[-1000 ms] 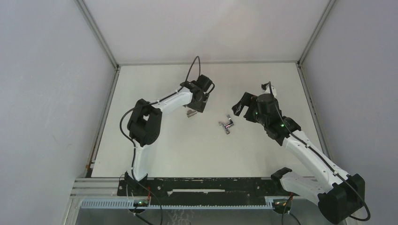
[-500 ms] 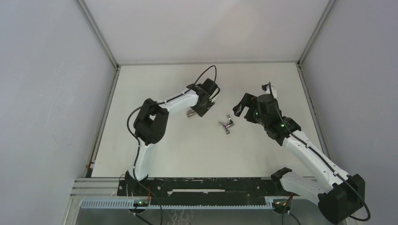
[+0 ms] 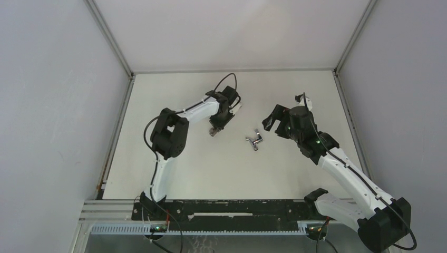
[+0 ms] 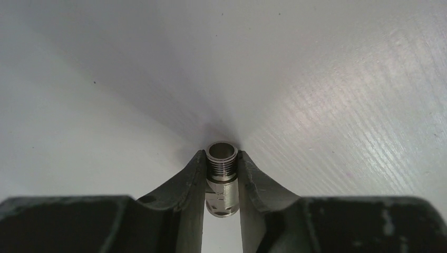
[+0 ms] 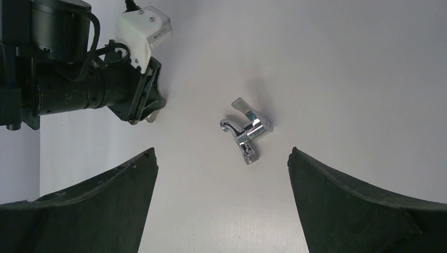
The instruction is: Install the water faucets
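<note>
The short dull-grey threaded stub (image 4: 222, 176) lies on the white table, and both fingers of my left gripper (image 4: 221, 156) press against its sides. From above, that gripper (image 3: 215, 128) points down at the stub (image 3: 213, 132) left of centre. The shiny chrome angled tap piece (image 3: 254, 140) lies loose on the table to the right of it, also in the right wrist view (image 5: 246, 129). My right gripper (image 5: 222, 151) hovers open just short of the tap, nothing between its fingers; from above the right gripper (image 3: 270, 120) sits right of the tap.
The white table (image 3: 221, 168) is enclosed by grey walls, with metal rails along its left and right edges. My left arm's wrist and camera (image 5: 95, 79) fill the upper left of the right wrist view, close to the tap.
My left gripper's wrist swung about over the stub and its jaws narrowed from wide apart to touching the stub's sides. The right arm and the chrome tap stayed put.
</note>
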Motion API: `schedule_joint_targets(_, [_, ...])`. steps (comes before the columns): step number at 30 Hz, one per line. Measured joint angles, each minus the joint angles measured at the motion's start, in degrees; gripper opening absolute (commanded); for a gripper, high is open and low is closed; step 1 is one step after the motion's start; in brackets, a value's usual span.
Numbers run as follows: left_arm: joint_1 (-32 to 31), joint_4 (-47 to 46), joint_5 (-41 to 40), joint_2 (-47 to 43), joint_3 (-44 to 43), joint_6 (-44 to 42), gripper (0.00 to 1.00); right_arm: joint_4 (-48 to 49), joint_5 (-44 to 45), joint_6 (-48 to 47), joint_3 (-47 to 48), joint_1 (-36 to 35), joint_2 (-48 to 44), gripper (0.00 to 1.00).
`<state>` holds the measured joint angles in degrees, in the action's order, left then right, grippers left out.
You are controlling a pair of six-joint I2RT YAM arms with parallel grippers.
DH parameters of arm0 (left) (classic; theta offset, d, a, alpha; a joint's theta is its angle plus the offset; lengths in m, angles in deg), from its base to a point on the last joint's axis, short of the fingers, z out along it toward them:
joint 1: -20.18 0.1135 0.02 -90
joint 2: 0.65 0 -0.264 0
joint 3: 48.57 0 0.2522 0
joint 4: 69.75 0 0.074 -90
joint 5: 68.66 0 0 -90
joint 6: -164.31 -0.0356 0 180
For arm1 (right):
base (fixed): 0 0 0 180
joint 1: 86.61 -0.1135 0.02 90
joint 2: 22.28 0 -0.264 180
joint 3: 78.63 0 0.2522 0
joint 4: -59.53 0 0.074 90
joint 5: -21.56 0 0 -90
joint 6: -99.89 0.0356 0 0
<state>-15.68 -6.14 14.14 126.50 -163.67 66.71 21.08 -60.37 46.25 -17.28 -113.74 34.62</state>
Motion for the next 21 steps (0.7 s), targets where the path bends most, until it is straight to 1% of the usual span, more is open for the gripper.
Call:
schedule_joint_targets(2, [0.70, 0.70, 1.31, 0.11, -0.37, 0.74, 0.29, 0.00, 0.00, 0.02, 0.00, 0.00, 0.00, 0.99])
schedule_joint_targets(3, [0.87, 0.76, 1.90, 0.11, -0.37, 1.18, 0.26, 0.00, -0.02, 0.02, 0.00, 0.00, 0.00, 0.99])
schedule_joint_targets(8, [1.57, 1.14, 4.63, 0.07, -0.50, 2.62, 0.02, 0.02, -0.31, 0.02, 0.00, -0.02, 0.00, 0.98])
schedule_joint_targets(12, [1.57, 1.09, 5.86, -0.52, -0.42, 4.02, 0.00, 0.04, -0.90, 0.02, 0.00, -0.02, 0.00, 0.99])
schedule_joint_targets(15, [1.57, -1.31, 5.95, -2.58, 1.22, 4.68, 0.00, 0.17, -1.99, 0.00, 0.00, -0.02, 0.00, 0.99])
schedule_joint_targets(18, [1.55, -4.98, 5.92, -8.31, 5.25, 5.25, 0.00, 1.66, -4.70, 0.00, -0.09, -0.02, 0.26, 0.99])
schedule_joint_targets(21, [1.53, -8.55, 6.36, -13.79, 7.13, 6.51, 0.00, 5.88, -8.61, 0.11, -1.73, -0.02, 0.42, 0.98])
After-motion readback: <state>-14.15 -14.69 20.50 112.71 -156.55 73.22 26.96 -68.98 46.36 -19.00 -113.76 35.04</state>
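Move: The left fingertips are down at the metal pipe fitting, its middle right at the hand point, perhaps 1 cm back and 1 cm lower. The faucet lies about 18 cm to this hand's right and 5 cm back, at much the same height. From the right hand, open and high, the faucet is about 6 cm ahead, 9 cm left and 17 cm below, and the pipe fitting some 10 cm ahead, 27 cm left and 17 cm below. Close the left gripper the rest of the way until it pinches the pipe fitting by its threaded end, then lift it about 7 cm off the table, drifting slightly left and swinging the fingertips some 15 degrees to the right. As it rises, bring the right hand about 3 cm left towards the faucet, turning a little counter-clockwise, fingers still wide open. ##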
